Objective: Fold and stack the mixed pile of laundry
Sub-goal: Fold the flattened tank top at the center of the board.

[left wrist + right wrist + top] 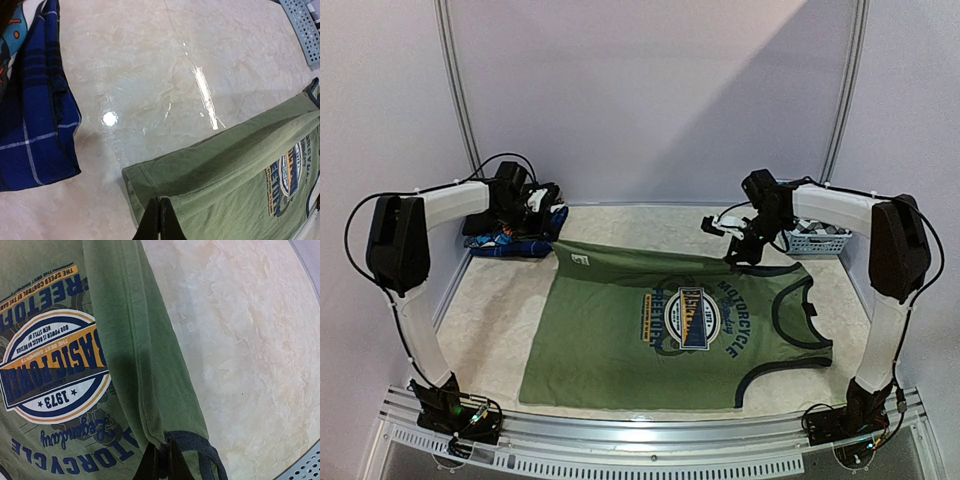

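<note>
The olive-green shirt (620, 340) with its round blue-yellow logo (692, 318) lies spread on the table, and its far edge is raised into a fold. My left gripper (552, 225) is shut on that folded edge at the hem corner (150, 185). My right gripper (738, 255) is shut on the same edge at the dark armhole trim (200, 442). The rest of the pile sits at the far left. It includes a blue check piece (35, 115) and an orange-blue-white print (10, 40). The black trousers cannot be made out.
The light-blue lattice basket (817, 240) stands at the far right behind my right gripper. It also shows in the left wrist view (302, 27) and the right wrist view (300, 470). Bare marble tabletop (150, 75) lies beyond the shirt's far edge.
</note>
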{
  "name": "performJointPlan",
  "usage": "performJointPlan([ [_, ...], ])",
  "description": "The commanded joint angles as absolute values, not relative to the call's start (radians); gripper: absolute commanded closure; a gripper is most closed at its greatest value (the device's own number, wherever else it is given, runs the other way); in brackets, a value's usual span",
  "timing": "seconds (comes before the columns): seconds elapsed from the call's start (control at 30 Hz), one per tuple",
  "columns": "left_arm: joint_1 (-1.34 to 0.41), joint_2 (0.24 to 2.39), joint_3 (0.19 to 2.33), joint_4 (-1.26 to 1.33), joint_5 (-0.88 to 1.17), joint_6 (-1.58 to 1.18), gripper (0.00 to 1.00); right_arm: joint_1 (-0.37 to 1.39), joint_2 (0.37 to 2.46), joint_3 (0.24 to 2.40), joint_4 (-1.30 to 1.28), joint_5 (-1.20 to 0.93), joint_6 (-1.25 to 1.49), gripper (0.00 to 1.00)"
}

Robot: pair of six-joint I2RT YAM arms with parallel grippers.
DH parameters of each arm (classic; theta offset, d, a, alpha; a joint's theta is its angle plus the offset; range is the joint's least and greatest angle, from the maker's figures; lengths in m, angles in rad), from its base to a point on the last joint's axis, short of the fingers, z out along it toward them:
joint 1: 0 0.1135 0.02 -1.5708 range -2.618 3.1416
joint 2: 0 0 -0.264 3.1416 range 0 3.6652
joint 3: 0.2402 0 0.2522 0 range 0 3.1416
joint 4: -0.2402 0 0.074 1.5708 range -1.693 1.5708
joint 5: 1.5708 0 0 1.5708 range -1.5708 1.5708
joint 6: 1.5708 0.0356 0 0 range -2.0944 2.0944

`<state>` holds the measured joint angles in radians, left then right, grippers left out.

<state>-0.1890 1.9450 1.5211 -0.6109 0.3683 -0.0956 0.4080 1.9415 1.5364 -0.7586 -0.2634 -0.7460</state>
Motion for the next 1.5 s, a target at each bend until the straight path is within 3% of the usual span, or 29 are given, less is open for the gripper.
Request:
performJointPlan([
  [0.0, -0.179, 1.896, 1.495, -0.650, 0.357, -0.064, 1.00, 0.430, 1.887, 1.493, -0.762, -0.253, -0.855, 1.00],
  [0.47, -0.177, 1.868, 1.433, -0.687, 0.397, -0.047, 1.00, 0.464, 1.847, 1.390, -0.735, -0.192, -0.987, 1.00],
  [1.47, -0.185, 1.855, 1.325, -0.754, 0.406, -0.023, 1.00, 0.511, 1.807, 1.286, -0.774, -0.221, -0.977, 1.00],
])
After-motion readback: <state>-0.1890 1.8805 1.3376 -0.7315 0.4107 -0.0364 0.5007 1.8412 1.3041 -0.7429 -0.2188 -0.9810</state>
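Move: Each hand holds the tank top's raised far edge, the left at the hem corner, the right by the navy armhole trim. The round print lies about 13 cm back and 13 cm left of the right hand, 9 cm below, and 19 cm back and 43 cm right of the left. The near hem corner is some 41 cm straight back from the left hand, the plaid pile 13 cm to its left and 7 cm ahead. The basket stands 28 cm right of the right hand, 12 cm ahead. Back and down together, both arms draw the pinched far edge over the tank top towards its near side, about 7 cm back and 4 cm lower. The left wrist tips its fingertips some 10 degrees towards the base; the right, mostly early on, turns about 15 degrees counter-clockwise. Both grippers stay shut on the cloth. ##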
